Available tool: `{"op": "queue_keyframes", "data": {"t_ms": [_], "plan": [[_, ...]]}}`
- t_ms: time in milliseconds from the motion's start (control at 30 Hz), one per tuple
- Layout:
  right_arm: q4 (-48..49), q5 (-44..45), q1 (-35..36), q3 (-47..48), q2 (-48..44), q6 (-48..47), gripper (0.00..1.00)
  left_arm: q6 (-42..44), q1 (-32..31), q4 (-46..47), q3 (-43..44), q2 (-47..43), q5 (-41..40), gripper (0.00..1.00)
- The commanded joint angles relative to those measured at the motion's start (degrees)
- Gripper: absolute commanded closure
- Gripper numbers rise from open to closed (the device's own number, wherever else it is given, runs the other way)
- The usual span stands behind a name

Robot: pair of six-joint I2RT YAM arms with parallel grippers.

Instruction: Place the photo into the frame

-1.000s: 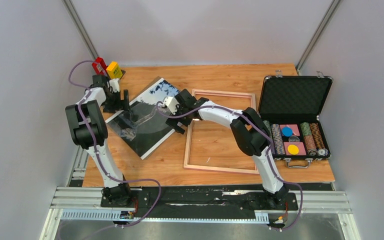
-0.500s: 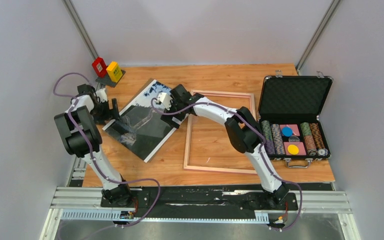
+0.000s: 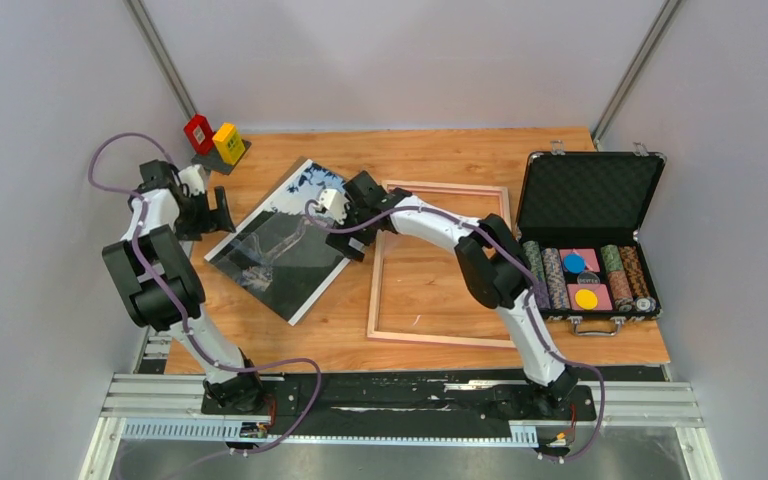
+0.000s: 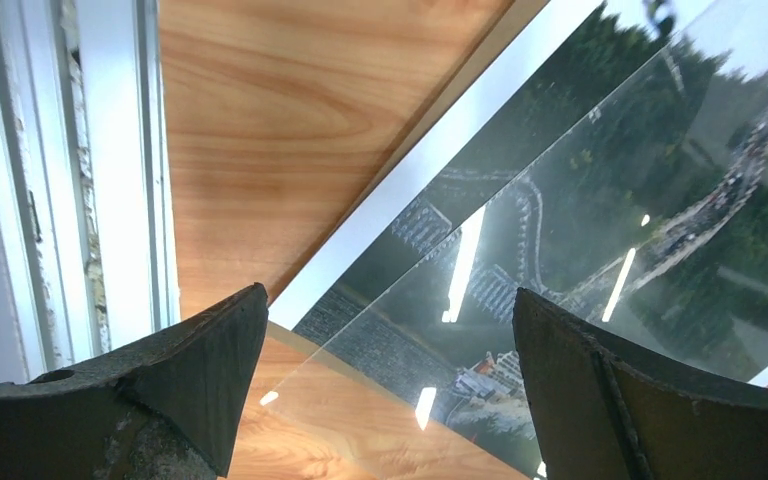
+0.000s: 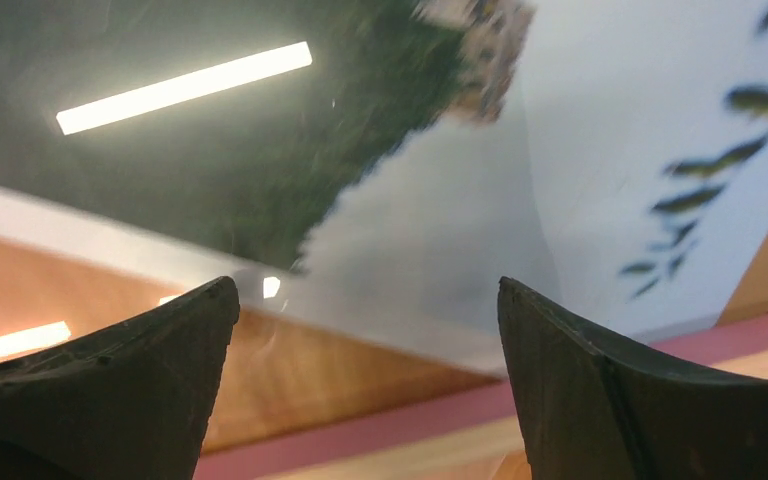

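Note:
The photo lies flat and turned at an angle on the wooden table, left of the frame. A clear pane rests on the photo, shifted toward its near-left corner. The frame lies flat with a bare middle. My left gripper is open at the photo's left edge; its wrist view shows the photo and the pane's corner between the open fingers. My right gripper is open over the photo's right edge, with the photo and the pink frame edge below it.
An open black case with poker chips stands at the right. Red and yellow blocks sit at the back left corner. The table's left edge and metal rail are close beside my left gripper.
My left arm has swung left toward the table's left edge. The right gripper and the photo have shifted slightly left.

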Motion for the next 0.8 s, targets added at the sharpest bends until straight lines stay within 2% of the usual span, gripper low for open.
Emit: {"op": "queue_keyframes", "data": {"t_ms": [0,233,467,767], "plan": [[-3.48,-0.58,2.79,-7.06,-8.76,-1.76,0.0,0.23,0.48,0.49,4.67,-2.27,2.79,0.0],[-2.05,2.32,7.55,-17.9,-15.59,-2.35,0.0,1.88,-2.3,-0.65,7.64,-1.72,9.51,0.0],[0.59,3.96,8.86,-21.72,-16.72,-2.85,0.0,2.66,-8.2,-0.19,8.8,1.6,10.01,0.0],[10.85,10.97,9.91,-25.77,-15.38,-4.6,0.02,3.07,-11.26,-0.76,12.96,7.92,11.41,0.0]]}}
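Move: The photo's middle lies about 20 cm to the left hand's right, 2 cm ahead and some 5 cm below it. The yellow block stands roughly 26 cm straight ahead of that hand, with the red block some 9 cm to its left and 28 cm ahead. From the right hand, low at the photo's near-right side, the photo's middle is about 12 cm left and 1 cm ahead; the empty frame's middle is 22 cm right and 3 cm back. Rising about 4 cm while going forward, the left hand then swings some 9 cm right over the photo's far-left edge and sinks again a little, turning about 15 degrees clockwise. The right hand, staying low, draws back about 12 cm along the photo's near-right side to the gap beside the frame's left bar, then eases forward a centimetre. Both grippers stay wide open. ##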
